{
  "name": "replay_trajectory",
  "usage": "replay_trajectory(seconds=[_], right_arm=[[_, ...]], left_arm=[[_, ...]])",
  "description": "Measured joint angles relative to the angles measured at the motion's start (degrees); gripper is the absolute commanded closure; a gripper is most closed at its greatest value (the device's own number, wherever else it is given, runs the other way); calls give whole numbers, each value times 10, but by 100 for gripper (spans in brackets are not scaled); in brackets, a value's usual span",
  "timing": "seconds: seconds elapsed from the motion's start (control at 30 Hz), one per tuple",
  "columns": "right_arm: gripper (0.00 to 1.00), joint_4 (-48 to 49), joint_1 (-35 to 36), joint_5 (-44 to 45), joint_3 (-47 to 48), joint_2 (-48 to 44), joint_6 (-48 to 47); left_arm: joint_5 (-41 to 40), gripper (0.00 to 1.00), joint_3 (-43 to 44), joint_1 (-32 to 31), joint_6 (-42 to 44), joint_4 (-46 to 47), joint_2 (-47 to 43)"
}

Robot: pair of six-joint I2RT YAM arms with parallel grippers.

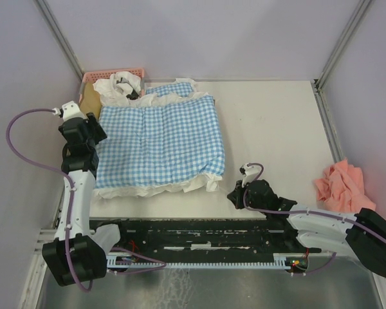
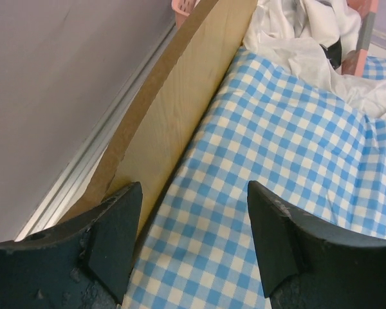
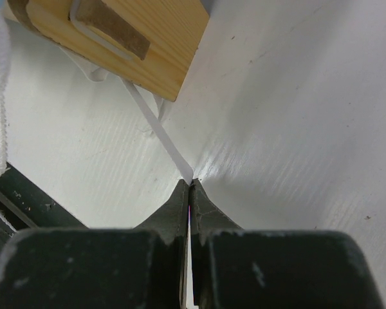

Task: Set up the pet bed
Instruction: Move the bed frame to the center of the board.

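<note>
The pet bed (image 1: pixel 88 101) lies at the left of the table, almost wholly covered by blue-white gingham bedding (image 1: pixel 157 141). Its light-wood side rail (image 2: pixel 174 109) shows in the left wrist view. My left gripper (image 2: pixel 193 187) is open just above the bed's left edge, one finger over the rail and the other over the gingham (image 2: pixel 296 161); in the top view it (image 1: pixel 89 131) sits by that edge. My right gripper (image 3: pixel 190 182) is shut low over the table, and a taut white tie (image 3: pixel 157 129) runs from its tips to the bed's wooden corner (image 3: pixel 135 45). From above it (image 1: pixel 233 195) lies just right of the bedding's near corner.
A pink basket (image 1: pixel 112 75) with white cloth (image 1: pixel 119 87) stands behind the bed at the back left. A pink cloth (image 1: pixel 341 183) lies at the table's right edge. A black rail (image 1: pixel 193 235) runs along the near edge. Walls close in left, back and right.
</note>
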Motion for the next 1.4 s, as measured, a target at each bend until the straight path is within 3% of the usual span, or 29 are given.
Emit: replay_trajectory(seconds=[0.53,0.73,0.9,1.1,1.23,1.4], right_arm=[[98,31,1,-5,0,42,-6],[98,32,1,-7,0,43,-8],[98,39,1,-7,-8,33,-9],[98,37,1,-12,-12,20,-9],[98,24,1,-20,-14,1,-7],[98,-13,1,-31,-14,-43,-4]], left_arm=[[0,26,125,8,40,-36,38],[-28,27,108,27,56,-23,35],[14,31,108,39,58,-25,63],[85,49,108,39,82,-30,72],[112,73,108,46,103,-34,70],[176,93,99,51,130,-24,66]])
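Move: The left hand is open just inside the headboard, whose middle lies about 4 cm to its left, 3 cm ahead and 4 cm lower. The checkered mattress centres some 18 cm to this hand's right, 2 cm back and 9 cm below; the pink basket is around 23 cm ahead, 2 cm left and 12 cm down. From the right hand, shut on a white tie, the headboard is roughly 43 cm left, 24 cm ahead and 8 cm up. Left hand lifts 7 cm, shifts left over the headboard's edge, sinks, then closes on it while swinging right. ##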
